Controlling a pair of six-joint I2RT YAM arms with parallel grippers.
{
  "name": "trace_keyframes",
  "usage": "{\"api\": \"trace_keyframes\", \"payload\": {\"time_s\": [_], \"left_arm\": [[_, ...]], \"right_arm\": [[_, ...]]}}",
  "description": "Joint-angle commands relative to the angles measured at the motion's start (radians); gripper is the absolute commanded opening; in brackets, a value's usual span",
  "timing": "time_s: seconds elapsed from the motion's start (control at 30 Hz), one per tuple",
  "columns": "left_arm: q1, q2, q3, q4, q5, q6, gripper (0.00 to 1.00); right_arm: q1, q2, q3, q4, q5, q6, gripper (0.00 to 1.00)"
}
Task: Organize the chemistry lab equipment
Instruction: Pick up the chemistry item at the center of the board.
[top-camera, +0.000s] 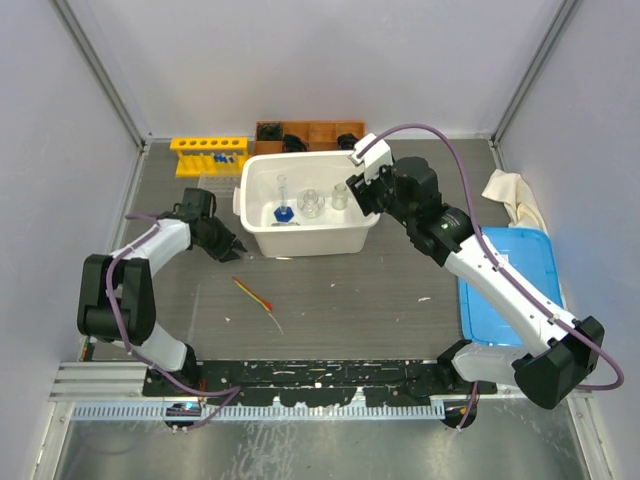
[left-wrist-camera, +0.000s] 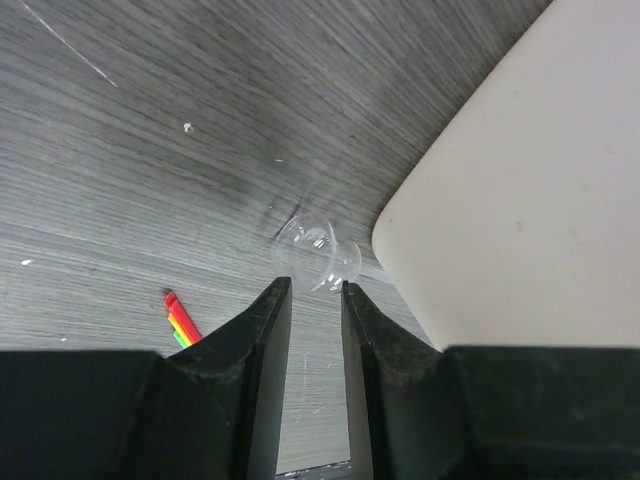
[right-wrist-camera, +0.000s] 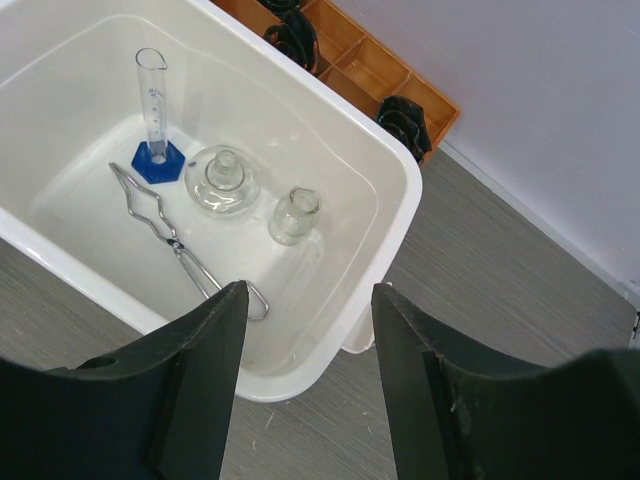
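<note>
A small clear glass flask lies on its side on the grey table beside the white tub. My left gripper has its tips still apart, just short of the flask; in the top view it sits at the tub's left front corner. My right gripper hangs open and empty over the tub's right end. Inside the tub are metal tongs, two glass flasks and a blue-based measuring cylinder. A red-orange stick lies on the table.
A yellow tube rack with blue-capped tubes stands at the back left. Behind the tub is a brown wooden organiser. A blue lid and a white cloth lie on the right.
</note>
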Motion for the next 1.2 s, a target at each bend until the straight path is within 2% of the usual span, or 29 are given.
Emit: {"api": "trace_keyframes", "payload": {"time_s": [0.0, 0.7, 0.97, 1.17], "left_arm": [[-0.004, 0.0, -0.01, 0.035, 0.02, 0.024, 0.28], [-0.013, 0.034, -0.033, 0.069, 0.029, 0.049, 0.22], [-0.015, 0.001, -0.026, 0.04, 0.054, 0.061, 0.08], [-0.015, -0.03, -0.011, -0.034, 0.068, 0.087, 0.03]], "right_arm": [[-0.003, -0.015, 0.0, 0.051, 0.008, 0.012, 0.59], [-0.009, 0.003, -0.003, 0.043, -0.013, 0.016, 0.6], [-0.011, 0.012, 0.0, 0.036, -0.032, 0.021, 0.6], [-0.012, 0.05, 0.055, -0.031, -0.112, 0.025, 0.59]]}}
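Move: The clear glass funnel I'm after lies just off my left fingertips, roughly 1 cm ahead, 2 cm to the right and 2 cm below. The middle of the white bin is about 13 cm ahead and 15 cm to the right of that hand, 3 cm above it. The coloured sticks are some 9 cm back, 2 cm right and 3 cm below. From my right hand the funnel is about 24 cm left, 1 cm back and 27 cm below. I ease my left hand down about 1.5 cm onto the funnel and draw it back roughly 1 cm. Low at the table, I close the part-open fingers nearly shut, pinching the thin glass near the funnel's bowl, with hardly any wrist turn. My right hand sinks about 2 cm by the bin's right end, fingers staying open. ##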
